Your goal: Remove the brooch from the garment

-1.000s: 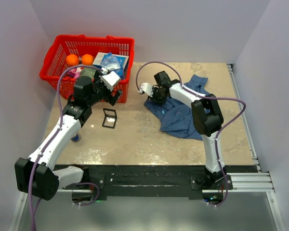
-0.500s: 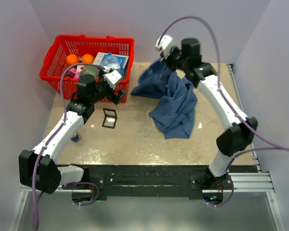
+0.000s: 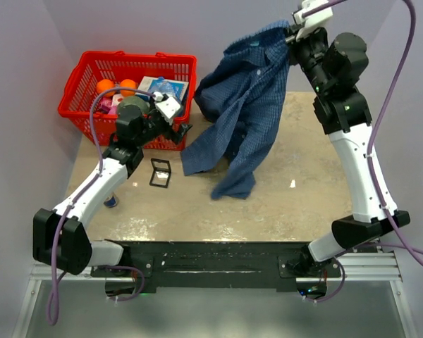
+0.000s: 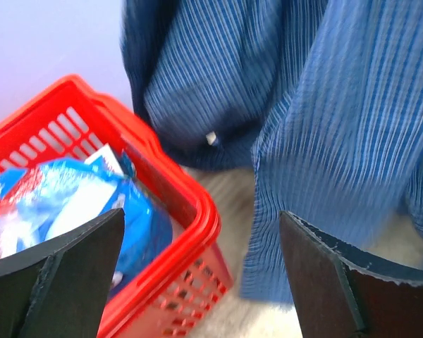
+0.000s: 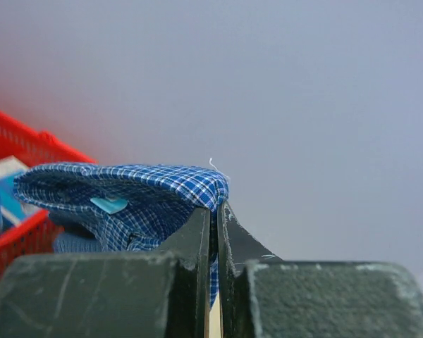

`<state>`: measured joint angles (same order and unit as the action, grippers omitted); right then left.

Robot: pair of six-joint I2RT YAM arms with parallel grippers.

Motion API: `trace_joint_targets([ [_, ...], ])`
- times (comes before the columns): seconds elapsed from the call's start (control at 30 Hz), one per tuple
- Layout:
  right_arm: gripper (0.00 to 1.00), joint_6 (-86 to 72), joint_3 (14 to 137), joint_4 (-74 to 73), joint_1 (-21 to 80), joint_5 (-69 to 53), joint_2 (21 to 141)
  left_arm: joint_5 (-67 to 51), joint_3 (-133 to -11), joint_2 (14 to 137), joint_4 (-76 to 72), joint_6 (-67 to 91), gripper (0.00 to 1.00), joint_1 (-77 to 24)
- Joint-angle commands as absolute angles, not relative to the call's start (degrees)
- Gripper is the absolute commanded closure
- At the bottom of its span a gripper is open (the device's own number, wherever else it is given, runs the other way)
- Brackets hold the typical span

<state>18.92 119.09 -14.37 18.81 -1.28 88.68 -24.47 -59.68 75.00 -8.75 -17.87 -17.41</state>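
Note:
The garment (image 3: 247, 105), a blue fine-checked shirt, hangs in the air from my right gripper (image 3: 292, 32), and its lower end trails down to the table. In the right wrist view the right gripper (image 5: 216, 208) is shut on a fold of the garment (image 5: 148, 190) near a teal label. My left gripper (image 3: 180, 127) stands open beside the red basket, facing the hanging cloth. In the left wrist view the garment (image 4: 338, 105) fills the space past the left gripper (image 4: 199, 215), with a small white button on it. The brooch does not show in any view.
A red basket (image 3: 127, 56) with oranges and packets stands at the back left, and its rim (image 4: 190, 204) lies just in front of my left fingers. A small black-framed square (image 3: 160, 172) lies on the table. Walls close in the sides and back.
My right gripper closed on the shirt and lifted it from the table high up toward the back wall. The left gripper shifted slightly right, staying open.

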Motion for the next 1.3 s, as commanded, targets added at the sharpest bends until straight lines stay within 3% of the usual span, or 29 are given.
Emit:
trace_joint_targets([
  [0.0,1.00,18.7,107.8,-15.1,16.4,3.9,82.8,-24.4,-60.0,79.4,-19.2,-14.4,0.06,-20.4],
  [0.1,1.00,20.8,93.9,-16.3,12.8,7.9,75.3,-24.2,-61.0,81.5,-20.0,-15.0,0.06,-22.8],
  [0.3,1.00,16.7,69.8,-25.9,-5.9,4.2,63.2,-25.5,-61.3,82.4,-17.9,-15.7,0.06,-24.4],
  [0.43,1.00,15.6,61.1,-29.9,-15.2,0.1,62.0,-27.2,-61.2,83.6,-15.3,-15.5,0.07,-24.9],
  [0.57,1.00,15.8,60.2,-32.2,-15.9,-2.5,65.9,-27.5,-61.4,86.0,-13.0,-15.6,0.07,-26.8],
  [0.6,0.91,15.9,61.2,-32.2,-15.9,-3.9,66.4,-27.2,-61.7,87.1,-12.4,-15.9,0.07,-27.2],
  [0.63,0.57,17.2,62.0,-32.3,-15.9,-5.0,67.0,-26.6,-62.0,87.7,-11.2,-16.3,0.08,-27.6],
  [0.73,0.41,24.0,66.2,-33.7,-15.8,-15.7,68.6,-26.0,-62.5,89.4,-10.1,-16.3,0.08,-28.6],
  [0.9,0.26,42.8,68.0,-38.8,-12.7,-26.9,69.9,-25.4,-63.6,90.8,-9.0,-16.0,0.09,-28.9],
  [1.03,0.24,61.9,68.9,-48.0,-8.6,-28.0,74.0,-24.9,-64.4,90.7,-7.0,-16.7,0.09,-28.9],
  [1.27,0.22,72.4,62.5,-52.4,-4.8,-23.8,74.4,-23.3,-63.9,89.1,-5.3,-17.5,0.08,-28.9],
])
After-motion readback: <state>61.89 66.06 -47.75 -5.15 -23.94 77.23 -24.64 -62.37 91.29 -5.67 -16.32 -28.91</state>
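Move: The right hand still pinches the garment high up. Bare table for the held end lies about 24 cm right, 12 cm back and 55 cm below it; a teal piece, seemingly the brooch, hangs some 8 cm left, 1 cm ahead and 5 cm lower. From the open left hand the hanging garment is 15 cm right and 4 cm ahead, the red basket 18 cm left and 18 cm ahead, the black compact 8 cm left and 3 cm back. Right hand sweeps the garment about 40 cm down and rightward, releases it, returns left; left hand sinks rightward. ##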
